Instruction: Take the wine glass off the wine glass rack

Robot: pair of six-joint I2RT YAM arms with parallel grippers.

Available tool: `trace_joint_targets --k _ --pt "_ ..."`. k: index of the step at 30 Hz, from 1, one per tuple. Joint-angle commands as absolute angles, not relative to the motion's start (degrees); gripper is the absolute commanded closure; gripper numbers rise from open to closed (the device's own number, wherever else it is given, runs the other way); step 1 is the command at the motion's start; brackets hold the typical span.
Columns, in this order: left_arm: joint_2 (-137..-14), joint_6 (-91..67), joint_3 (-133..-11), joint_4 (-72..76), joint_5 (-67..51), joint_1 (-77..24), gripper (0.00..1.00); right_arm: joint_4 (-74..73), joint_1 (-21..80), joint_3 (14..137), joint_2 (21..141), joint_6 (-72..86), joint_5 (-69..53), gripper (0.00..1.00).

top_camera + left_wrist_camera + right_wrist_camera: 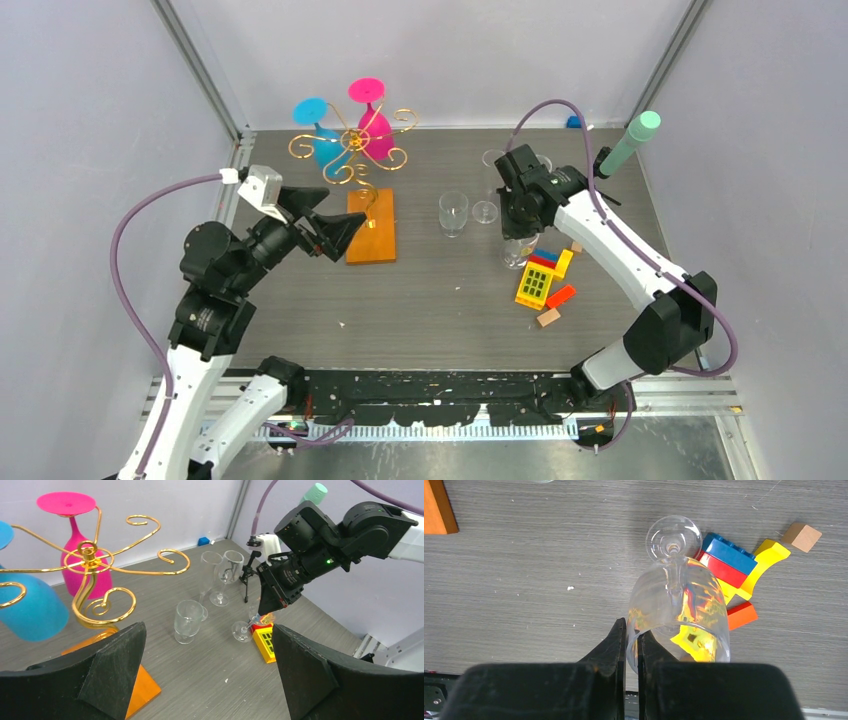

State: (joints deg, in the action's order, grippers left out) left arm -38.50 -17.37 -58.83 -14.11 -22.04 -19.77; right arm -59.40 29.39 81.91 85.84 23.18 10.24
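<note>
The wine glass rack (352,150), gold wire on an orange-brown base (371,228), stands at the back left. A pink wine glass (376,135) and a blue wine glass (325,150) hang upside down from its arms. My left gripper (330,228) is open and empty just left of the base; in its wrist view the rack (90,555) rises at the left. My right gripper (632,637) is shut on the rim of a clear wine glass (679,605), one finger inside the bowl. That glass (515,250) is tilted, its foot low beside the toy bricks.
A clear tumbler (453,212) and two clear stemmed glasses (485,210) stand mid-table. Coloured toy bricks (545,282) lie under the right arm. A black tripod with a mint-green tip (630,143) stands at the back right. Grey walls close in both sides.
</note>
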Motion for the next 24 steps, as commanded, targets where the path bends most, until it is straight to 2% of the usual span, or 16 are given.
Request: trace_joint_targets --k 1,11,13,15,20,24 --pt "-38.9 -15.7 -61.4 -14.0 -17.4 -19.9 0.0 -56.4 28.1 82.2 85.2 21.7 9.0 1.0" --pt "-41.5 -15.6 -64.4 -16.9 -8.3 -19.9 0.0 -59.3 25.9 82.7 86.8 20.9 10.3 0.99" --pt "-42.2 -15.7 -65.3 -17.5 -7.3 -19.9 0.0 -59.3 25.2 82.3 87.0 20.9 9.8 0.97" --pt "-42.8 -15.8 -66.2 -17.9 -5.6 -19.9 0.0 -59.3 24.7 82.2 87.2 21.0 9.4 0.9" --pt "-45.9 -16.0 -70.7 -22.9 -0.5 -19.9 0.0 -59.2 24.1 83.1 87.6 20.8 9.5 0.64" --pt "-49.9 -17.2 -74.6 -25.7 4.9 -19.8 0.0 -58.1 23.7 85.1 87.1 20.7 9.7 0.5"
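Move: The right hand grips the left rim of an upturned-mouth wine glass. The spot for its foot lies about 3 cm ahead, 4 to the right and 16 below; the blue brick is roughly 1 ahead, 11 right, the yellow block 4 back, 9 right, the squat glass some 10 ahead, 10 left. The left hand, empty, faces the rack centre about 20 cm straight ahead, with the blue wine glass about 24 ahead, 6 left, and the pink wine glass 27 ahead, 4 right, all slightly lower. Still pinching the rim with one finger inside the bowl, the right hand eases the wine glass about 2.5 cm to the right, slightly forward and down, settling it beside the bricks, then opens its fingers off the rim. Meanwhile the left hand, wide open, travels about 7 cm forward and left towards the rack's blue wine glass, rising late and turning some 20 degrees counter-clockwise. ##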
